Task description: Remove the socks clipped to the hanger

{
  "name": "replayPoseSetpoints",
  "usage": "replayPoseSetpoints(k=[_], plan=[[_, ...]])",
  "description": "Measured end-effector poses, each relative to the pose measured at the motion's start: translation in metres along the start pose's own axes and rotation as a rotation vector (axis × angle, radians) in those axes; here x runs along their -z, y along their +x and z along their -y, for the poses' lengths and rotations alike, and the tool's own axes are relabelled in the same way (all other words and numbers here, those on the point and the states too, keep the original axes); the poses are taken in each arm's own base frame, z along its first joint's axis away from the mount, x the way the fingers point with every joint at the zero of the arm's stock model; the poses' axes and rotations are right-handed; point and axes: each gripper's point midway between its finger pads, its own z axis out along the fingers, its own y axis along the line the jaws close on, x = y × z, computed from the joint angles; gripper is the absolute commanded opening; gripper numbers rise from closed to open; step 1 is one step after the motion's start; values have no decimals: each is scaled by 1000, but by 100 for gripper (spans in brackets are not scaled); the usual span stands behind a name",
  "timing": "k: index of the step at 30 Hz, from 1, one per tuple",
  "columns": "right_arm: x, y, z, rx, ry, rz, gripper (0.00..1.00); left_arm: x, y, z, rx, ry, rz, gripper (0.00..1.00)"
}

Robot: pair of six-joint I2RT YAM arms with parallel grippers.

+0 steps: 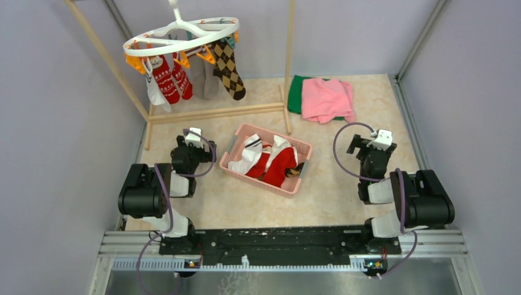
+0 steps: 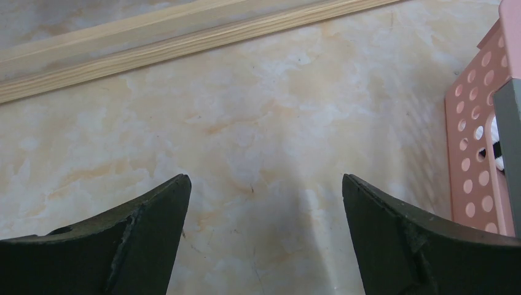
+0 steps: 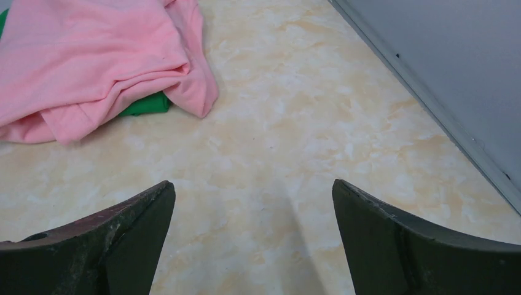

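The white oval hanger (image 1: pixel 179 37) hangs at the back left with orange and teal clips. Several socks dangle from it: a white-grey one (image 1: pixel 156 92), red patterned ones (image 1: pixel 169 80), a grey one (image 1: pixel 206 80) and a brown argyle one (image 1: pixel 228 70). My left gripper (image 1: pixel 189 136) rests low over the table left of the basket, well below and in front of the socks; its fingers (image 2: pixel 153 227) stand wide open with only bare tabletop between them. My right gripper (image 1: pixel 368 142) sits at the right, open and empty, its fingers (image 3: pixel 381 239) spread.
A pink perforated basket (image 1: pixel 236 147) holding red and white socks stands mid-table; its wall (image 2: pixel 476 153) is just right of my left gripper. The wooden rack's base rail (image 1: pixel 215 112) runs behind it. Pink cloth (image 1: pixel 325 98) over green cloth (image 1: pixel 298 92) lies back right. Grey walls enclose both sides.
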Motion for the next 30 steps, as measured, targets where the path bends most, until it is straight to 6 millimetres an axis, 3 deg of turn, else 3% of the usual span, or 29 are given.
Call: replayPoseSetpoints(k=[16, 18, 21, 23, 25, 27, 30], plan=[[1, -2, 1, -4, 5, 1, 99, 0, -2, -6, 18, -28, -35, 99], [5, -11, -1, -5, -2, 9, 99, -8, -14, -10, 23, -28, -76, 99], [9, -32, -4, -31, -4, 27, 99, -28, -61, -19, 18, -14, -92, 99], [8, -53, -7, -111, 16, 26, 99, -30, -94, -23, 21, 6, -91, 99], [8, -76, -9, -217, 29, 39, 99, -25, -114, -24, 28, 24, -98, 99], [13, -94, -15, -342, 20, 35, 99, -14, -123, -24, 46, 51, -131, 99], [23, -105, -37, -439, -99, 8, 99, 3, -124, -23, 81, 77, -205, 99]])
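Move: The red socks on the hanger hang about 17 cm ahead of the left hand, 4 cm to its left and 13 cm above it. At about the same height and reach, the white sock is some 10 cm to that hand's left, with the grey sock 20 cm ahead and 5 cm right. From the right hand the argyle sock is roughly 20 cm ahead, 46 cm left and 14 cm up. The pink cloth is 25 cm ahead of the right hand, 14 cm left and 8 cm below. Below the hanging socks the left hand rises about 12 cm, first reaching 5 cm forward, then drawing half of that back as its fingers tip down. The right hand also climbs, about 11 cm, then edges left towards the argyle sock, rolling its left side up some 25 degrees. Both grippers stay wide open. ##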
